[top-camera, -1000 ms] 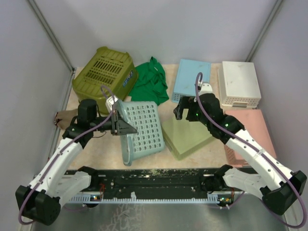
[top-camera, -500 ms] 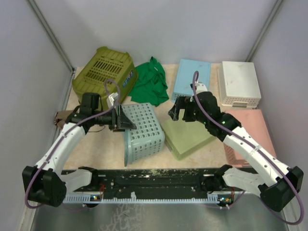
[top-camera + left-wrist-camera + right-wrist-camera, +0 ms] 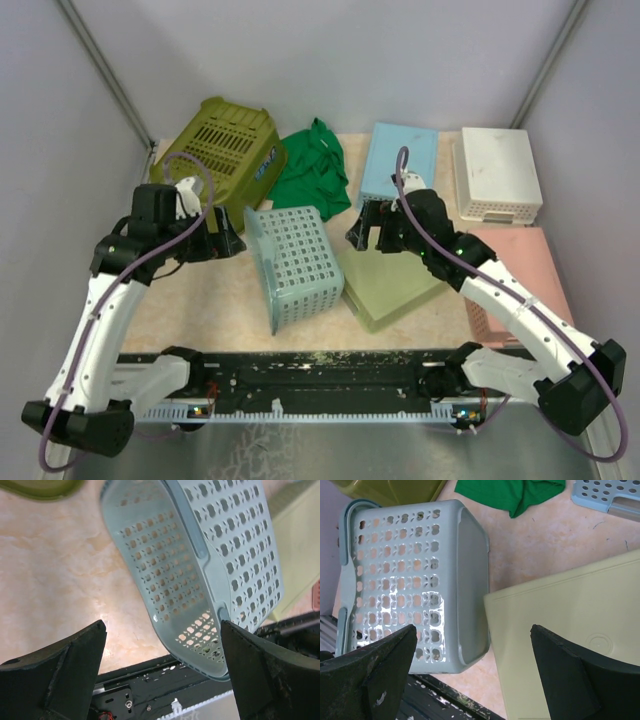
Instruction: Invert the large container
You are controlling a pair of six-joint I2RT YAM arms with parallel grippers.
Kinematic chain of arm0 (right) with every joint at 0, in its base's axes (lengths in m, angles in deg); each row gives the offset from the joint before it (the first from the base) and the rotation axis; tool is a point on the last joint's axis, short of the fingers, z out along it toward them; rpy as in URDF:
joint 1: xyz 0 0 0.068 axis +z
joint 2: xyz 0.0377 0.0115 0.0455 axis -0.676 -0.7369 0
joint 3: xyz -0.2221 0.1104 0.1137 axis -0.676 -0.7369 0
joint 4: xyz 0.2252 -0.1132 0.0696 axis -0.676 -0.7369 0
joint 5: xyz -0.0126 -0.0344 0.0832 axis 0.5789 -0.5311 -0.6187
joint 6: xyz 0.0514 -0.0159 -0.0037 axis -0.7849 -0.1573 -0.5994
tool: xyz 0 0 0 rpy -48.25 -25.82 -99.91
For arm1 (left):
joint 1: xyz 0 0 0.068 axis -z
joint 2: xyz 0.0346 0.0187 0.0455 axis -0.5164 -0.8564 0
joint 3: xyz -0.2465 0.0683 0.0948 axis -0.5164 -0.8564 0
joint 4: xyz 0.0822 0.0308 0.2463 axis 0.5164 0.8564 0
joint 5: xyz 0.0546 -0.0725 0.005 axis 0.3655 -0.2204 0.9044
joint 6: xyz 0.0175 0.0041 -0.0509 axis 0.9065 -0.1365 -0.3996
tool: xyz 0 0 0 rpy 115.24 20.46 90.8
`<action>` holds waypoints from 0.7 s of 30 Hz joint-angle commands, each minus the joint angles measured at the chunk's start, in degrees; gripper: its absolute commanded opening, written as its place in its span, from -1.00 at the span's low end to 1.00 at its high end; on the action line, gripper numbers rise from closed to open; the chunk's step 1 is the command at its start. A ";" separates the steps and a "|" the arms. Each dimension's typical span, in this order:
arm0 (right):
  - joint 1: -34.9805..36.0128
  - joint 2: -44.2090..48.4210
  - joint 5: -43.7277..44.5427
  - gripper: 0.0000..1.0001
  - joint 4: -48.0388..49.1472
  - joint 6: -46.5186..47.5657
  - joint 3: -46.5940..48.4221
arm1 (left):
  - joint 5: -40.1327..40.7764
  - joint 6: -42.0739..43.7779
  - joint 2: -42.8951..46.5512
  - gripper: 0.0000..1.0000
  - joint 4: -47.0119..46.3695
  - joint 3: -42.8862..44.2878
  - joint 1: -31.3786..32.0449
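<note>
The large container (image 3: 295,265), a pale blue perforated basket, lies on its side mid-table, its open mouth facing left and its base to the right, close to a pale green lid (image 3: 395,285). My left gripper (image 3: 225,243) stands open just left of the rim, holding nothing. In the left wrist view the basket (image 3: 200,570) shows its inside beyond the spread jaws of that gripper (image 3: 162,630). My right gripper (image 3: 365,232) hovers open above the green lid, just right of the basket. In the right wrist view the basket (image 3: 415,585) and the green lid (image 3: 570,630) lie below the right gripper (image 3: 472,635).
An olive basket (image 3: 215,150) sits upside down at the back left, with a green cloth (image 3: 315,170) beside it. A light blue lid (image 3: 400,160), a white container (image 3: 497,172) and a pink lid (image 3: 515,270) fill the right side. The black rail (image 3: 320,375) runs along the near edge.
My left gripper opened, let go of the basket's rim and drew back to the left. The basket settled onto its side. The right gripper edged slightly left, still open.
</note>
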 commanded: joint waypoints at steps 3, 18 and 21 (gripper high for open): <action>-0.53 -1.33 0.66 0.91 2.87 0.63 0.75 | 9.46 -9.58 4.42 0.99 1.57 6.50 -0.12; -0.48 -2.64 0.25 0.91 3.32 -0.09 -0.29 | 44.10 -27.83 -17.56 0.99 14.24 21.56 32.80; -0.53 -2.43 0.73 0.91 3.19 -0.12 -0.73 | 46.52 -30.74 -20.35 0.84 15.40 21.63 34.69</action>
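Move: The large container stands on its side, rim and open mouth towards my left hand. Its middle is about 11 cm to the right, 5 cm back and 12 cm lower. From the same hand, the olive crate is some 17 cm ahead and 5 cm left, the green cloth 13 cm ahead and 14 cm right, and the light-green container roughly 31 cm right and 9 cm back. From my right hand, the large container's middle is about 12 cm left, 5 cm back and 12 cm below. I lift my wide-open left hand about 6 cm to clear the large container's raised rim, then swing it right by some 9 cm, sinking again as it comes over that rim. The wrist rolls its left side up and turns about 10 degrees counter-clockwise; no grip is taken yet. My right hand sinks a centimetre or two, still open. ##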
